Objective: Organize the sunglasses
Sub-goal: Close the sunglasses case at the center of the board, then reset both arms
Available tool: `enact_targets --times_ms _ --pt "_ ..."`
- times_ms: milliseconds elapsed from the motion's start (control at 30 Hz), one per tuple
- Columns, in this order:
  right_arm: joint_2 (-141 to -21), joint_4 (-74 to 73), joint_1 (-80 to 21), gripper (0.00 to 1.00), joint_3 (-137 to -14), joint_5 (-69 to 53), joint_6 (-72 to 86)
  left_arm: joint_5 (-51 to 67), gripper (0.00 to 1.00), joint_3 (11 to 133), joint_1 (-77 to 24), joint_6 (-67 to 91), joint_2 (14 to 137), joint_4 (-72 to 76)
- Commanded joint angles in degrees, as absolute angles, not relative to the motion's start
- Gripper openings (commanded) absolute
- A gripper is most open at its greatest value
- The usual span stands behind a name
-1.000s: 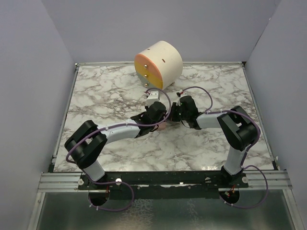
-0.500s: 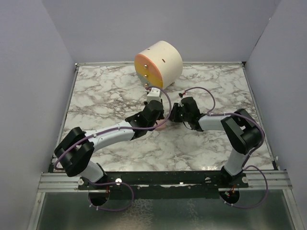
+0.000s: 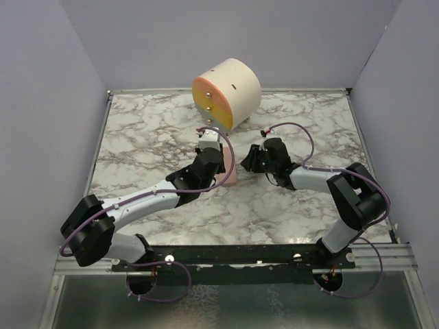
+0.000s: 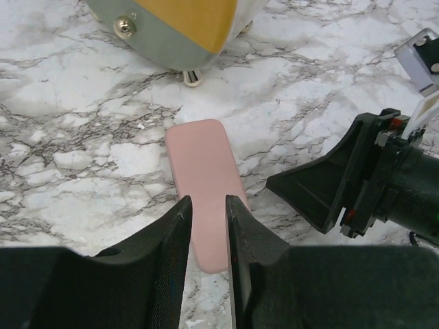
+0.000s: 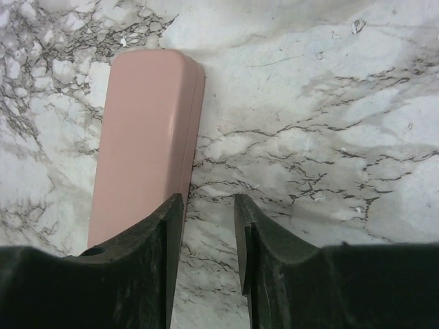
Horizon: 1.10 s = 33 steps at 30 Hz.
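Note:
The sunglasses are hidden from every view. A shut pink oblong case (image 3: 231,171) lies flat on the marble table. My left gripper (image 3: 221,168) hovers over the case's near end, and the pink lid (image 4: 202,164) shows through the narrow gap of the open left gripper (image 4: 208,200), with nothing held. My right gripper (image 3: 245,164) sits just right of the case. In its wrist view the case (image 5: 147,137) lies beside the left finger, and the right gripper (image 5: 208,199) is open over bare marble.
A cream cylindrical box (image 3: 226,92) with an orange-yellow front and brass knobs stands at the back of the table (image 3: 151,130), just beyond the case; its front (image 4: 185,27) fills the top of the left wrist view. Grey walls enclose the table on three sides.
The right gripper has opened and drawn back to the right, off the case. The left arm has lifted and drawn back to the left, its gripper now over the case.

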State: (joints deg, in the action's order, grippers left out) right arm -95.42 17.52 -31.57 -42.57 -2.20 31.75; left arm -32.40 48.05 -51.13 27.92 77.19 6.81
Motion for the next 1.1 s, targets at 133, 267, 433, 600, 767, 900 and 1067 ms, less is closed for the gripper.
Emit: enact_targets --times_ms 133,267,433,600,767,900,1067 --pt "-92.3 17.6 -32.0 0.45 -41.2 0.9 31.2 -36.3 0.33 46.0 -51.2 27.8 74.3 4.5" --pt "-91.9 17.6 -32.0 0.47 -41.0 1.5 31.2 -36.6 0.36 45.5 -51.2 27.7 73.9 4.5" --pt "-91.2 17.7 -32.1 0.55 -40.7 2.2 31.1 -36.5 0.42 44.7 -50.9 28.1 73.7 5.3" --pt "-90.4 17.8 -32.2 0.69 -40.3 3.4 30.9 -36.3 0.47 44.4 -50.1 29.0 73.8 5.1" --pt "-89.3 18.0 -32.3 0.87 -39.8 4.5 30.5 -36.1 0.52 43.8 -49.3 29.1 73.4 4.7" --pt "-88.0 18.4 -32.4 0.91 -39.0 6.2 30.4 -36.0 0.57 42.8 -48.8 29.5 72.4 4.3" --pt "-86.8 18.8 -32.4 0.93 -38.3 7.7 30.0 -37.5 0.66 41.1 -48.5 29.2 70.4 3.9"
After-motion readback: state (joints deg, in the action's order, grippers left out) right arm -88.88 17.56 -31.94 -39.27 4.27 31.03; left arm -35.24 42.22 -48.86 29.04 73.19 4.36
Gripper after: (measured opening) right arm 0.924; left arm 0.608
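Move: The sunglasses case already lies closed, long side pointing forward. From the left hand its middle is about 6 cm ahead, 2 cm to the right and 16 cm below. From the right hand it is roughly 2 cm ahead, 7 cm to the left and 3 cm down. The drawer cabinet stands some 22 cm beyond the case, about in line with it. Spread both empty grippers to either side of the closed case, touching nothing. Swing the left one about 4 cm to the left while sinking some 2.5 cm, opening its fingers from a third to over half. Ease the right one up and right, about 2 cm each, tipping its fingers slightly up as they open almost fully. ##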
